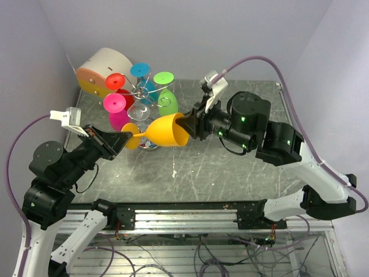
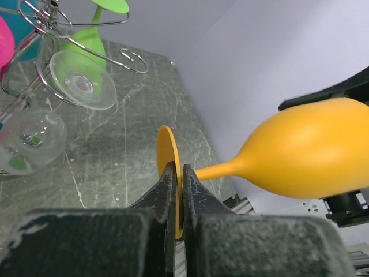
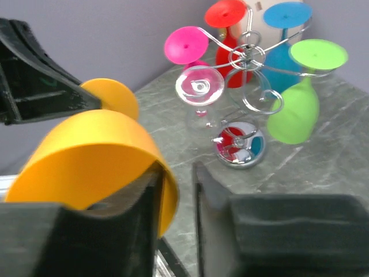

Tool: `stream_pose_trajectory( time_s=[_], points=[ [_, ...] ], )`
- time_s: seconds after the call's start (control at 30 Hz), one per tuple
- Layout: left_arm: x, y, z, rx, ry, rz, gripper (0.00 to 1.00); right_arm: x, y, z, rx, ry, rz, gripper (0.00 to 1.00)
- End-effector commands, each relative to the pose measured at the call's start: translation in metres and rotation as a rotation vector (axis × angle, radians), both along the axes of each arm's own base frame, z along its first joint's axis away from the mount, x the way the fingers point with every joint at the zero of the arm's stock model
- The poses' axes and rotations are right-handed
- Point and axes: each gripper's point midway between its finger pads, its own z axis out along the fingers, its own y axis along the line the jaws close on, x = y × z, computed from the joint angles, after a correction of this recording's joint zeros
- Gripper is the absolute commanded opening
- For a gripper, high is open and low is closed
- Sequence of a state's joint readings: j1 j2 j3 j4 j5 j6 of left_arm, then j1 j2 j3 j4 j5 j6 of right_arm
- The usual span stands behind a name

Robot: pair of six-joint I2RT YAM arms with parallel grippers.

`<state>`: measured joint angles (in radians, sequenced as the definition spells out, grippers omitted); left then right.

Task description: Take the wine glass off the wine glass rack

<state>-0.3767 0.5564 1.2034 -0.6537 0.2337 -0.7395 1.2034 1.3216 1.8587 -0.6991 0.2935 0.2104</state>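
Observation:
The orange wine glass [image 1: 164, 130] hangs level in the air in front of the wine glass rack [image 1: 142, 92], clear of its wire arms. My left gripper [image 1: 128, 138] is shut on the glass's flat foot [image 2: 166, 153], which is pinched edge-on between the fingers. My right gripper [image 1: 187, 124] is at the bowl's mouth. In the right wrist view its jaws [image 3: 176, 173] are apart, one finger inside the orange bowl [image 3: 86, 150] and the other outside, with a gap to the rim. The rack's chrome base [image 3: 237, 145] stands on the table.
Pink [image 1: 115, 104], red [image 1: 115, 81], blue [image 1: 140, 70], green [image 1: 167, 98] and clear [image 1: 138, 112] glasses hang upside down on the rack. A big beige drum with an orange face [image 1: 104, 66] lies behind it at the back left. Grey walls close in the back and left.

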Motion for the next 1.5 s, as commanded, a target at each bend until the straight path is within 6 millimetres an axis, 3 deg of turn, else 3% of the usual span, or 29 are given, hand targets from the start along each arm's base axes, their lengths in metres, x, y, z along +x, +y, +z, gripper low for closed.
stream_pose_trajectory(
  time_s=[0.0, 0.03, 0.1, 0.33, 0.4, 0.5, 0.6, 0.7, 0.87, 0.97, 1.03, 1.13, 1.33, 1.47],
  points=[
    [-0.009, 0.001, 0.02, -0.012, -0.078, -0.019, 0.07, 0.018, -0.004, 0.013, 0.055, 0.011, 0.05, 0.07],
    [-0.009, 0.002, 0.02, -0.009, -0.073, -0.011, 0.07, 0.02, -0.006, 0.016, 0.065, 0.007, 0.05, 0.0],
    [-0.005, 0.007, 0.016, 0.001, -0.056, 0.023, 0.11, 0.022, -0.01, 0.026, 0.091, -0.01, 0.042, 0.0],
    [0.012, 0.018, -0.001, 0.046, 0.025, 0.12, 0.49, 0.038, -0.044, 0.071, 0.168, -0.097, -0.067, 0.0],
    [0.014, 0.022, -0.003, 0.054, 0.038, 0.147, 0.57, 0.045, -0.061, 0.083, 0.184, -0.128, -0.142, 0.0],
    [0.015, 0.026, -0.004, 0.061, 0.046, 0.166, 0.62, 0.066, -0.099, 0.097, 0.178, -0.188, -0.36, 0.0],
    [0.015, 0.025, -0.007, 0.065, 0.047, 0.162, 0.62, 0.098, -0.146, 0.09, 0.097, -0.252, -0.673, 0.0],
    [0.015, 0.022, -0.011, 0.07, 0.05, 0.146, 0.61, 0.137, -0.174, 0.067, -0.03, -0.254, -0.855, 0.0],
    [0.013, 0.024, -0.013, 0.079, 0.05, 0.152, 0.59, 0.212, -0.196, 0.015, -0.086, -0.078, -0.902, 0.0],
    [0.008, 0.029, -0.012, 0.084, 0.044, 0.164, 0.59, 0.261, -0.227, -0.039, -0.094, 0.129, -0.927, 0.0],
    [0.005, 0.031, -0.011, 0.082, 0.04, 0.169, 0.58, 0.289, -0.239, -0.09, -0.127, 0.298, -0.915, 0.0],
    [0.002, 0.033, -0.014, 0.087, 0.041, 0.174, 0.58, 0.303, -0.243, -0.145, -0.172, 0.475, -0.856, 0.0],
    [0.002, 0.035, -0.025, 0.104, 0.059, 0.181, 0.58, 0.309, -0.249, -0.234, -0.29, 0.669, -0.842, 0.0],
    [0.002, 0.036, -0.033, 0.11, 0.075, 0.183, 0.58, 0.305, -0.251, -0.276, -0.343, 0.763, -0.822, 0.0]
  ],
)
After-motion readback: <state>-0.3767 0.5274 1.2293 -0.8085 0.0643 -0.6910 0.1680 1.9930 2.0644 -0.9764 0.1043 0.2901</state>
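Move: The orange wine glass lies on its side between the hands. Its middle is about 9 cm left, 2 cm back and 3 cm below the right hand, and some 9 cm right and 2 cm ahead of the left, which still holds the foot. From the right hand the rack stands roughly 16 cm ahead and 15 cm left, its green glass 23 cm ahead and 6 cm left, all well below; bare table lies about 30 cm ahead, 20 cm right, 45 cm down. Close the right gripper on the glass's rim, then open the left to let go of the foot and ease it about 3 cm left. Raise the right some 8 cm while swinging right and forward, away from the rack, then sink steeply towards the bare table, turning clockwise and tipping the fingers down, keeping the rim pinched. ##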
